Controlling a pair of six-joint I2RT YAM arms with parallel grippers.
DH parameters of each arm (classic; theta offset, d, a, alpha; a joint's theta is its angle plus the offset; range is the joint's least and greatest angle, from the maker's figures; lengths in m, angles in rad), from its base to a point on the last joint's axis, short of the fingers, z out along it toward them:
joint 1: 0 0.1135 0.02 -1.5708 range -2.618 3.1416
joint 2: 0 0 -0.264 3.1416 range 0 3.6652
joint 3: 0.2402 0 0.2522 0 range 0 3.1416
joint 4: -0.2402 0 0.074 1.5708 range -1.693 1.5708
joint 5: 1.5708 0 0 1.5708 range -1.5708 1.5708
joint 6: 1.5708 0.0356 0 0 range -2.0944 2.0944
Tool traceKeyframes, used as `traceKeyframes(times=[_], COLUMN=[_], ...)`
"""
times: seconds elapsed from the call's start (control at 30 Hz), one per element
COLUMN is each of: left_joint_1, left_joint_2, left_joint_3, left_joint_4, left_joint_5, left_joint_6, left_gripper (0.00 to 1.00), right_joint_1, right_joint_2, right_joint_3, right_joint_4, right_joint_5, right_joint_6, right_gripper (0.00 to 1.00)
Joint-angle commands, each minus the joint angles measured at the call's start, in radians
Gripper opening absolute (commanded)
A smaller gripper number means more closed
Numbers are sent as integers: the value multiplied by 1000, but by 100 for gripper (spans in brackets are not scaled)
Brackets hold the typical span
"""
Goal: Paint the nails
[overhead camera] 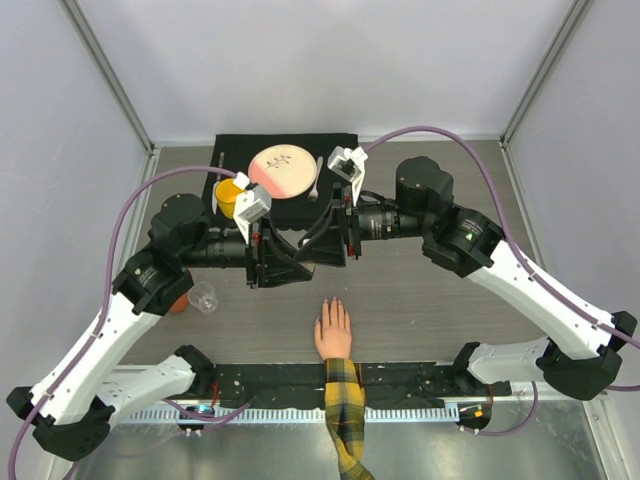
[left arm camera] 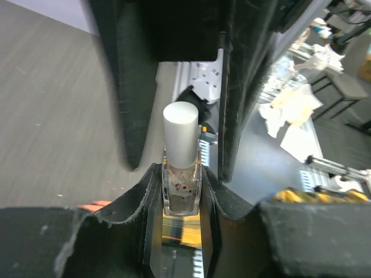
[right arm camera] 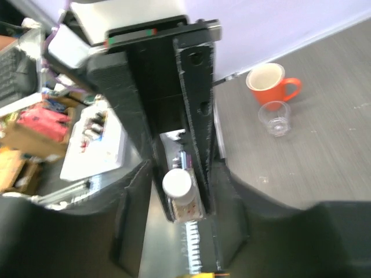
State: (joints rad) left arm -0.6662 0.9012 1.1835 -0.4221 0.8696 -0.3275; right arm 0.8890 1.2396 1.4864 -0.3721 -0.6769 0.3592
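A flesh-coloured hand (overhead camera: 333, 330) in a yellow-and-black plaid sleeve (overhead camera: 344, 400) lies palm down at the table's near edge. Its small pinkish nails (overhead camera: 331, 303) point toward the grippers. Above and beyond the fingertips the two grippers meet tip to tip. My left gripper (left arm camera: 181, 174) (overhead camera: 300, 268) is shut on a small clear bottle (left arm camera: 182, 188) flecked with red. The bottle's white cap (left arm camera: 181, 133) (right arm camera: 177, 184) points at my right gripper (right arm camera: 182, 165) (overhead camera: 312, 248). That gripper is open, its fingers straddling the cap with a gap on each side.
An orange mug (right arm camera: 269, 84) (overhead camera: 178, 303) and a clear plastic cup (right arm camera: 276, 117) (overhead camera: 203, 296) stand left of the hand. At the back a black mat (overhead camera: 330, 145) carries a pink plate (overhead camera: 283, 170), a yellow cup (overhead camera: 228, 195) and a fork (overhead camera: 317, 180).
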Motion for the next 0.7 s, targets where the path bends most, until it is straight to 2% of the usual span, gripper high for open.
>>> traceKeyframes(times=[0.0,0.1,0.17,0.27,0.47,0.67], left_joint_1=[-10,-9,-10,-10,-10,-10], left_joint_2=[-2,-18,-28,-28,-18,-8], left_joint_3=[54,45,31,24,18,19], left_joint_4=[5,-21,-21,-18,12,34], left_joint_5=[-128,-291,-389,-500,-621,-624], left_joint_6=[123,180,205,225,228,225], left_gripper=[0,0,0,0,0,0], right_joint_1=[14,14,14,22,79,154], right_joint_2=[9,26,41,86,216,325], right_joint_3=[101,171,222,312,501,632], right_joint_4=[-51,-137,-174,-266,-432,-502], right_joint_5=[262,445,506,598,784,878], right_joint_6=[61,101,121,149,126,78], right_gripper=[58,66,70,71,68,65])
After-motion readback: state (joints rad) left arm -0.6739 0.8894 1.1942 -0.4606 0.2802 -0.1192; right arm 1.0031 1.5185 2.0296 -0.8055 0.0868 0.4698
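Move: The white cap of the nail polish sits between my right fingertips, practically at the hand point, already clear of the pads. My left hand pinches the glass, so the cap is about 2 cm above that hand point. From my right hand, the model hand lies some 34 cm below, roughly level fore and aft and 5 cm to the right; the clear cup is about 7 cm ahead, 26 cm left and 33 cm below. I let the cap go and swing both hands back out for another twist. My right fingers spread to about two-thirds open as that hand goes some 10 cm forward, rises nearly 4 cm and then sinks a little, turning clockwise almost 40 degrees. My left hand keeps its pinch on the bottle and carries it 10 cm forward and slightly left, turning counter-clockwise about 30 degrees. ##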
